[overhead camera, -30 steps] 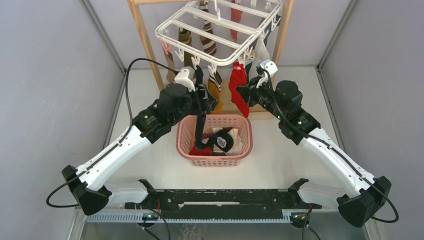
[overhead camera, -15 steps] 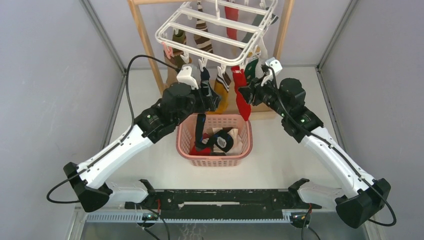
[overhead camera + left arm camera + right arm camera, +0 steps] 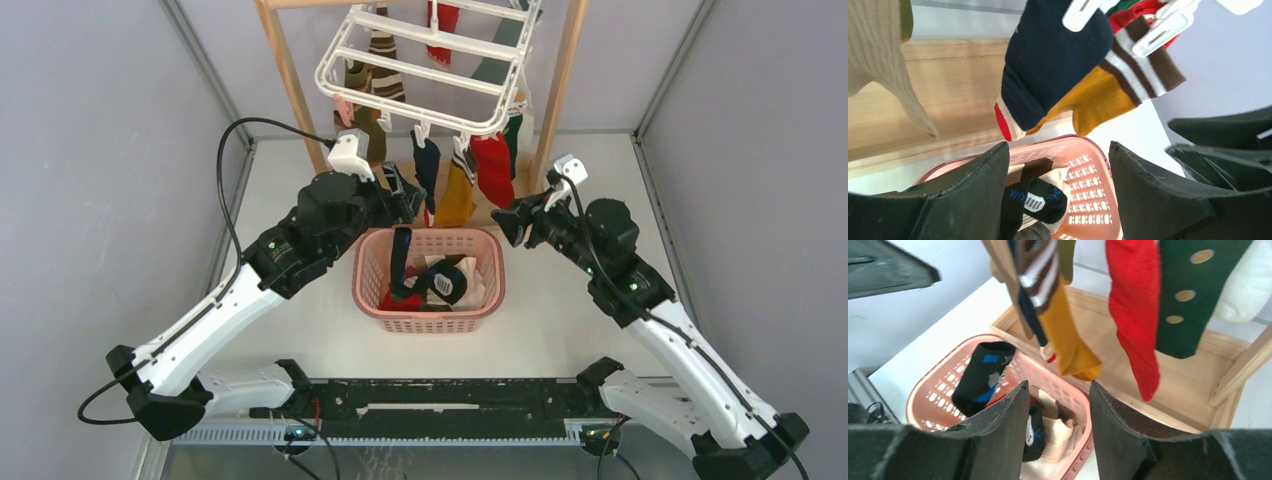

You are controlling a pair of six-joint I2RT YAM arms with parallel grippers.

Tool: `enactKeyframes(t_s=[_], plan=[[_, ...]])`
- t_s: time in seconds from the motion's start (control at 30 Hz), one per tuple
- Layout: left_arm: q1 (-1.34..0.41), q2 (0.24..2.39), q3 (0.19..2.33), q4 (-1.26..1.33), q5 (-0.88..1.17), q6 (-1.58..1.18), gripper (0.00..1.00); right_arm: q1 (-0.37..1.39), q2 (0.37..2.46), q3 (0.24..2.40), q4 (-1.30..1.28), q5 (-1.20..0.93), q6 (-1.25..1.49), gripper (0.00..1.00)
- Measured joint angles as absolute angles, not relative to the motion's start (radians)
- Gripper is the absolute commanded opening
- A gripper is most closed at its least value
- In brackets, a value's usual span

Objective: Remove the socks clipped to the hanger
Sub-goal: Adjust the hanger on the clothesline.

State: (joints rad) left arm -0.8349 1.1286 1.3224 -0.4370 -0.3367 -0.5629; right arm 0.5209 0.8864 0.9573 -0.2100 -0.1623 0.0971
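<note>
The white hanger [image 3: 420, 70] hangs from the wooden rack at the top, with several socks clipped under it. A navy sock [image 3: 427, 165] [image 3: 1053, 60], a mustard brown-striped sock [image 3: 457, 195] [image 3: 1113, 90], a red sock [image 3: 494, 168] [image 3: 1135, 315] and a dark green dotted sock [image 3: 514, 135] [image 3: 1193, 295] hang along its near edge. My left gripper [image 3: 405, 192] [image 3: 1058, 155] is open and empty, just left of the navy sock. My right gripper [image 3: 508, 222] [image 3: 1058, 390] is open and empty, below and right of the red sock.
A pink basket [image 3: 365, 270] [image 3: 1098, 150] [image 3: 943, 360] below the hanger holds several loose socks, one black. The light wooden rack [image 3: 288, 85] has a flat base [image 3: 1198, 390] behind the basket. Grey walls close in on both sides.
The hanger swung up and away. My right gripper let go of the red sock and drew back down to the right. My left gripper pulled back left from the navy sock.
</note>
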Motion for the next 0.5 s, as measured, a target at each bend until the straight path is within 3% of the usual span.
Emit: enactKeyframes(t_s=[0.23,0.5], plan=[[-0.821,1.129,1.321,-0.448,-0.336,-0.557,0.77,0.564,0.852,0.934,-0.181,-0.168,0.083,0.57],[-0.816,1.129,1.320,-0.451,-0.333,-0.556,0.76,0.484,1.099,0.934,0.022,-0.242,0.066,0.54]])
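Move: The right hand, empty and half open, has the mustard striped sock about 8 cm ahead and 7 cm to its left, its middle a couple of centimetres higher. The red sock hangs some 10 cm ahead and 2 cm left, with the green dotted sock beyond it, 14 cm straight ahead. The navy sock is about 10 cm ahead and 12 cm left. From the left hand, the mustard sock is about 7 cm ahead and 8 cm to the right, slightly lower. With no clear touch on a sock yet, the right hand brings its open fingers up to the mustard sock, leaving the red one outside on the right. It eases back 1.5 cm first, then reverses and thrusts forward 6 to 7 cm while sinking almost 4 cm, edging nearly 3 cm left overall. The fingers stay parted and the wrist barely turns. ##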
